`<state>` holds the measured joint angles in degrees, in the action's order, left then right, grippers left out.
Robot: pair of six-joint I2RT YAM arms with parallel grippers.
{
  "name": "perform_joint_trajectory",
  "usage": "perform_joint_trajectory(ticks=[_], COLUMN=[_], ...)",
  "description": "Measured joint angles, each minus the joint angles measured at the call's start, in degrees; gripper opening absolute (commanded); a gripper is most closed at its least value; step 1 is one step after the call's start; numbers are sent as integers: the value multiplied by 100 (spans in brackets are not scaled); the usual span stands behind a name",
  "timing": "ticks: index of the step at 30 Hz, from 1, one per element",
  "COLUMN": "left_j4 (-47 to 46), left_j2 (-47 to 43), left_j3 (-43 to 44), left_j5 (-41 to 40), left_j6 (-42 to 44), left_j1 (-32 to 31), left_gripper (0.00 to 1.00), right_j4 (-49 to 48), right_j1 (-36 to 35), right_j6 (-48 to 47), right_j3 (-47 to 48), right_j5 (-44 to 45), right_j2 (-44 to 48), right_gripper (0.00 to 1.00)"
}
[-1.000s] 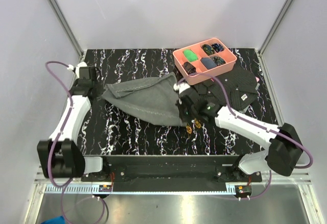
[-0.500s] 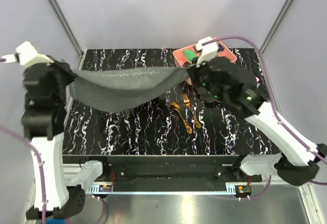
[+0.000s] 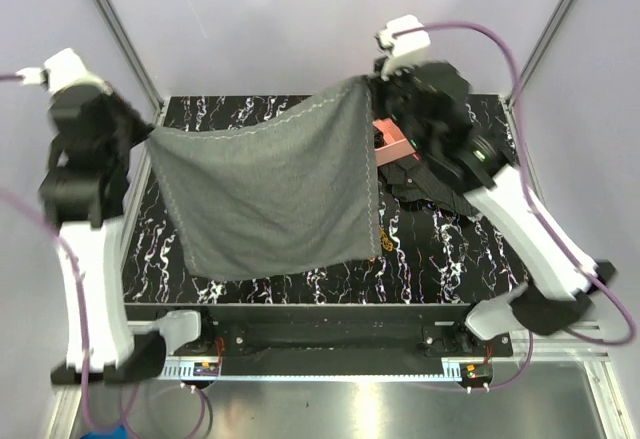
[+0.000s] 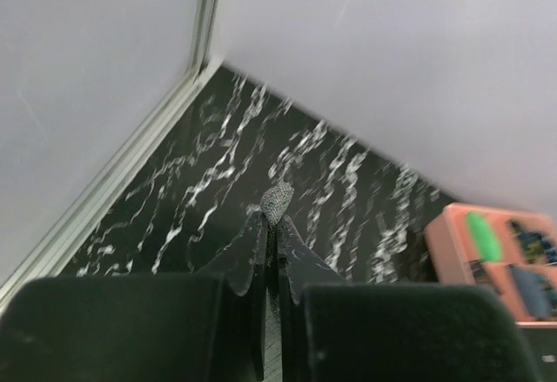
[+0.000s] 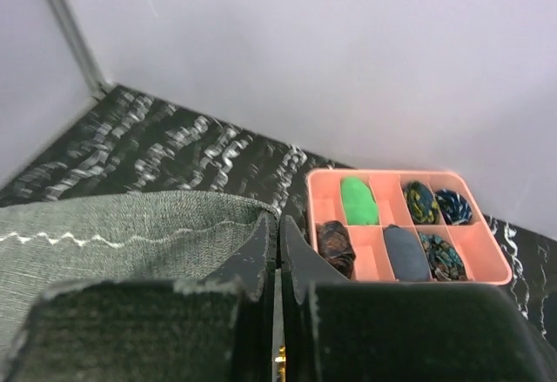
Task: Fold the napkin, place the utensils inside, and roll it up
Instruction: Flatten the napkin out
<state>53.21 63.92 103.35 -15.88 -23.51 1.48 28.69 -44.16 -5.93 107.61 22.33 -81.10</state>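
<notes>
The grey napkin (image 3: 270,194) hangs spread in the air above the table like a sheet, pale stitching along its top and right edges. My left gripper (image 3: 150,135) is shut on its upper left corner; in the left wrist view a tuft of napkin (image 4: 277,199) pokes out past the closed left gripper (image 4: 271,220). My right gripper (image 3: 366,83) is shut on the upper right corner, and the napkin (image 5: 130,225) drapes left of the closed right gripper (image 5: 278,227). The utensils lie mostly hidden behind the cloth; a gold tip (image 3: 381,245) shows at its lower right edge.
A pink tray (image 5: 487,264) with small dark and green items sits at the back right, partly hidden in the top view (image 3: 393,145). A black patterned cloth (image 3: 440,187) lies beside it under the right arm. Walls and metal posts enclose the black marbled table (image 3: 450,259).
Both arms have risen and drawn apart, lifting the napkin off the table until it hangs open as a flat sheet. It now covers the gold utensils that showed half a second ago.
</notes>
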Motion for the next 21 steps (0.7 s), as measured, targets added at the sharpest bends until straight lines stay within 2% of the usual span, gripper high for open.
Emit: perform_joint_trajectory(ticks=[5, 10, 15, 21], left_j4=[33, 103, 55, 11], left_j2=[1043, 1362, 1150, 275], left_j3=[-55, 92, 507, 564], left_j5=[-11, -9, -83, -81], left_j6=[94, 114, 144, 170], left_j1=[153, 356, 415, 415], left_gripper=[0, 0, 0, 0], right_j4=[105, 271, 273, 275], right_j1=[723, 940, 918, 903], right_j6=[-44, -221, -321, -334], right_j3=[487, 1366, 1888, 1716], right_j5=[-310, -435, -603, -1012], right_j2=[-1233, -2100, -2122, -1563], right_gripper=[0, 0, 0, 0])
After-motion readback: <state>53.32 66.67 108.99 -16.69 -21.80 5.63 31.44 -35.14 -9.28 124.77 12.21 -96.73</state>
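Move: The napkin hangs between the hands, its middle roughly 18 cm to the right of the left hand, 3 cm nearer the base and 18 cm below. From the right hand, that middle is some 19 cm left, 8 cm back and 20 cm lower. The pink box sits about 21 cm ahead of the right hand and 11 cm to its right, the fork about 1 cm back and 3 cm right of that hand, both some 40 cm down. Forward and down in a quick snap go both raised hands, still pinching the napkin's upper corners: about 7 cm each way for the left, some 11 cm forward and 7 cm down for the right. Both then swing up and back, the left returning over its start, the right drawing back only partway. The left fingers dip and level again; both grips stay shut. ##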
